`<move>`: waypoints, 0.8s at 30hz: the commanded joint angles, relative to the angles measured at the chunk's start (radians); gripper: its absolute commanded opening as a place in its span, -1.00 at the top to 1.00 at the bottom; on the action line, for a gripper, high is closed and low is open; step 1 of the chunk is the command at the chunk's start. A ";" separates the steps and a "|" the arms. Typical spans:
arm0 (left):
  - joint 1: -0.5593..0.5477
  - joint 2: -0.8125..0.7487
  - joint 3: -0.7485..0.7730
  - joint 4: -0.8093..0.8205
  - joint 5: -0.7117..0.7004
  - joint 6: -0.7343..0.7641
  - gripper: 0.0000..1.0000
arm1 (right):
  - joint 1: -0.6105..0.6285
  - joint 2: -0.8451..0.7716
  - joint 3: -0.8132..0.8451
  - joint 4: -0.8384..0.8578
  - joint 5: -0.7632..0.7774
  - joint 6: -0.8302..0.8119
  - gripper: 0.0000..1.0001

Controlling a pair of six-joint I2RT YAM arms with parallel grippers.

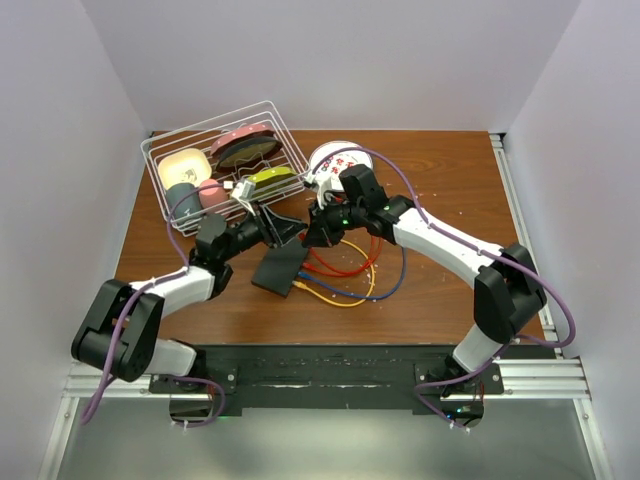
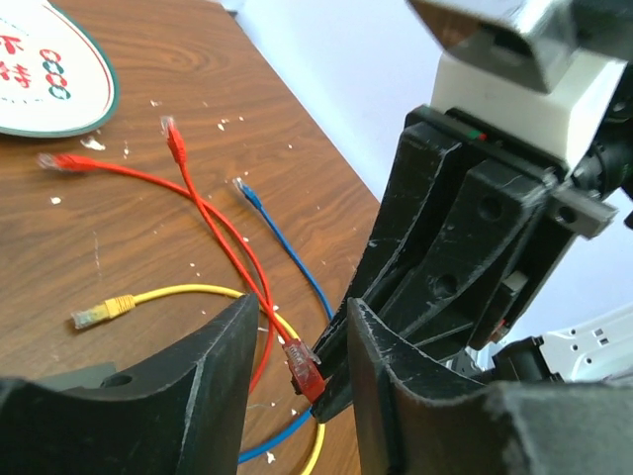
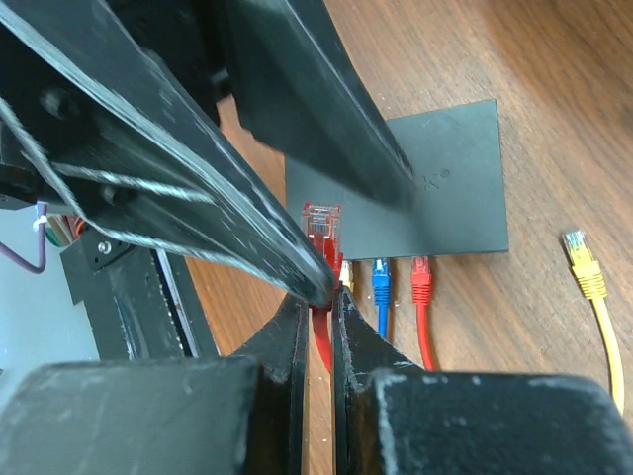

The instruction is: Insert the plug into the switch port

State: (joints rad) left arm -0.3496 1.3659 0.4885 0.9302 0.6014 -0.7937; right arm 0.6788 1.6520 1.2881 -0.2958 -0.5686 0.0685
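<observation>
The switch [image 1: 278, 268] [image 3: 435, 188] lies flat on the wooden table, with a blue plug [image 3: 382, 287] and a red plug [image 3: 421, 269] seated in its right edge. My right gripper [image 3: 321, 302] [image 1: 318, 232] is shut on a red cable just behind its plug [image 3: 322, 226] [image 2: 305, 368], holding it above the table near the switch's port edge. My left gripper [image 2: 304, 307] [image 1: 285, 232] is open, its jaws standing on either side of that same plug without touching it. Its fingers [image 3: 297, 119] cross the right wrist view and hide part of the switch.
Loose red [image 2: 176, 139], blue [image 2: 247, 193] and yellow [image 2: 99, 312] plugs and their cables lie on the table right of the switch. A white patterned plate [image 1: 335, 160] [image 2: 40, 69] sits behind them. A wire rack [image 1: 225, 165] with dishes stands at the back left.
</observation>
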 commanded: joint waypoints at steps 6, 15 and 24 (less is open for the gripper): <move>-0.031 0.027 0.032 0.065 -0.003 0.002 0.35 | 0.002 -0.092 -0.012 0.070 0.029 0.031 1.00; -0.035 -0.001 0.002 0.084 -0.058 -0.033 1.00 | 0.004 -0.165 -0.073 0.157 0.129 0.088 0.06; -0.057 -0.083 -0.054 0.045 -0.210 -0.114 1.00 | 0.004 -0.250 -0.211 0.385 0.177 0.205 -0.40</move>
State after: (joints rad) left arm -0.3916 1.3197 0.4477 0.9520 0.4770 -0.8631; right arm 0.6804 1.4082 1.0962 -0.0612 -0.4175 0.2108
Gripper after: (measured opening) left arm 0.115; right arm 0.703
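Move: The red plug, held in my right fingertips and pointing left, sits between my open left fingers, about 1 cm right of my left hand point and level with it. From that hand the switch lies some 15 cm below, 5 cm back and 6 cm left; the loose yellow plug is also about 15 cm below, 3 cm ahead and 4 cm right. From my right hand the red plug is about 1 cm left and 1 cm lower. I take the red plug over with my left hand: it eases about 1 cm to the right and closes its fingers on the plug beside my right fingertips, then stays nearly in place, holding. Only then does my right hand open wide and let go, backing off up and a little right, about 5.5 cm in height, its fingers tipping upward and swinging clockwise. ##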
